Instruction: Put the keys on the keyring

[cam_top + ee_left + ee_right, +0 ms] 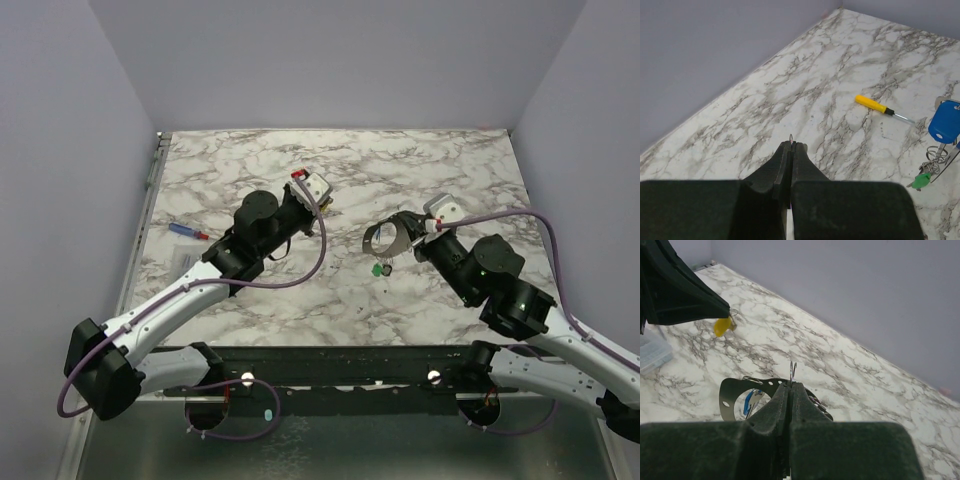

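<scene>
The keyring [378, 240] is a silver loop held high above the marble, near the table's middle. My right gripper [400, 232] is shut on it, and its wire [792, 369] sticks up between the closed tips [791, 384]. A blue key [752, 401] and a green key [380, 268] hang from the loop; the left wrist view shows the blue key [945, 125] and the green key [921, 180] at the right edge. My left gripper [303, 213] is shut on a yellow key [722, 326], with a small wire eye [791, 139] showing at its tips [791, 145].
A slim blue-and-red stick [187, 231] lies at the table's left edge. A yellow-handled slim tool [875, 105] lies on the marble ahead of my left gripper. A clear plastic packet [652, 352] sits at the left of the right wrist view. Grey walls enclose the table [240, 160].
</scene>
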Controlling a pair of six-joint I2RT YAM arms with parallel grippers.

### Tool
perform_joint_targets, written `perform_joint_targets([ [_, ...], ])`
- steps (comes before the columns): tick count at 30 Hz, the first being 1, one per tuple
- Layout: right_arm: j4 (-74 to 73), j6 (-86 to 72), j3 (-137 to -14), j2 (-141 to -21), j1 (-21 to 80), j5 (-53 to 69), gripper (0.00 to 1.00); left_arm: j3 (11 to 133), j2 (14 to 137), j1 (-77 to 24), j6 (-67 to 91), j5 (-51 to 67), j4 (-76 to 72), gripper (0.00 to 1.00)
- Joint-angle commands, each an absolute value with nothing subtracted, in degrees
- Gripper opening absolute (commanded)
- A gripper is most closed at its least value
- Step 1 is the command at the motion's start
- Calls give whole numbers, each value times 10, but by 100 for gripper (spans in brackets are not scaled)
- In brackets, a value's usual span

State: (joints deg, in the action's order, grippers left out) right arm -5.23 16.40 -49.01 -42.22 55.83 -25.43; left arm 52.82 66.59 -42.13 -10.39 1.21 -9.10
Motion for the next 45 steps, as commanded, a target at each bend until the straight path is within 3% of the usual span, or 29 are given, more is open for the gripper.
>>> perform_joint_targets([
  [1,-38,187,-490,-415,561,-203,1,503,632,-424,-166,81,-123,0],
  [8,-34,221,-474,-397,561,-113,1,481,606,-423,-165,161,-147,0],
  [14,-40,263,-461,-384,561,-11,1,445,580,-423,-198,317,-179,0],
  [18,-64,284,-460,-383,561,43,1,438,578,-423,-211,339,-180,0],
  [24,-87,293,-451,-383,561,42,1,424,577,-423,-262,341,-172,0],
  [30,-99,310,-436,-381,561,41,1,364,546,-423,-485,315,-171,0],
  [45,-76,526,-360,-335,561,78,1,357,541,-419,-489,443,-171,0],
])
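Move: The left hand already holds the yellow key. The keyring plate lies some 9 cm back and 10 cm to its right, at about its own height. The right hand grips that keyring by its upper end. From this hand the plate's middle is about 4 cm left, 2 cm back and 4 cm down, the blue key 5 cm left, 1 cm back and 5 cm down, the green key 5 cm left, 3 cm back and 10 cm down. The yellow key is 7 cm ahead, 13 cm left and 6 cm below it. Back and towards each other, high over the table: the left hand draws the yellow key back about 10 cm and slightly right, rolling and swinging clockwise to point right, with a late dip. The right hand brings the keyring back and left, then mostly sinks, some 8 cm in all, turning counter-clockwise and rolling. Both stay shut on their things. ##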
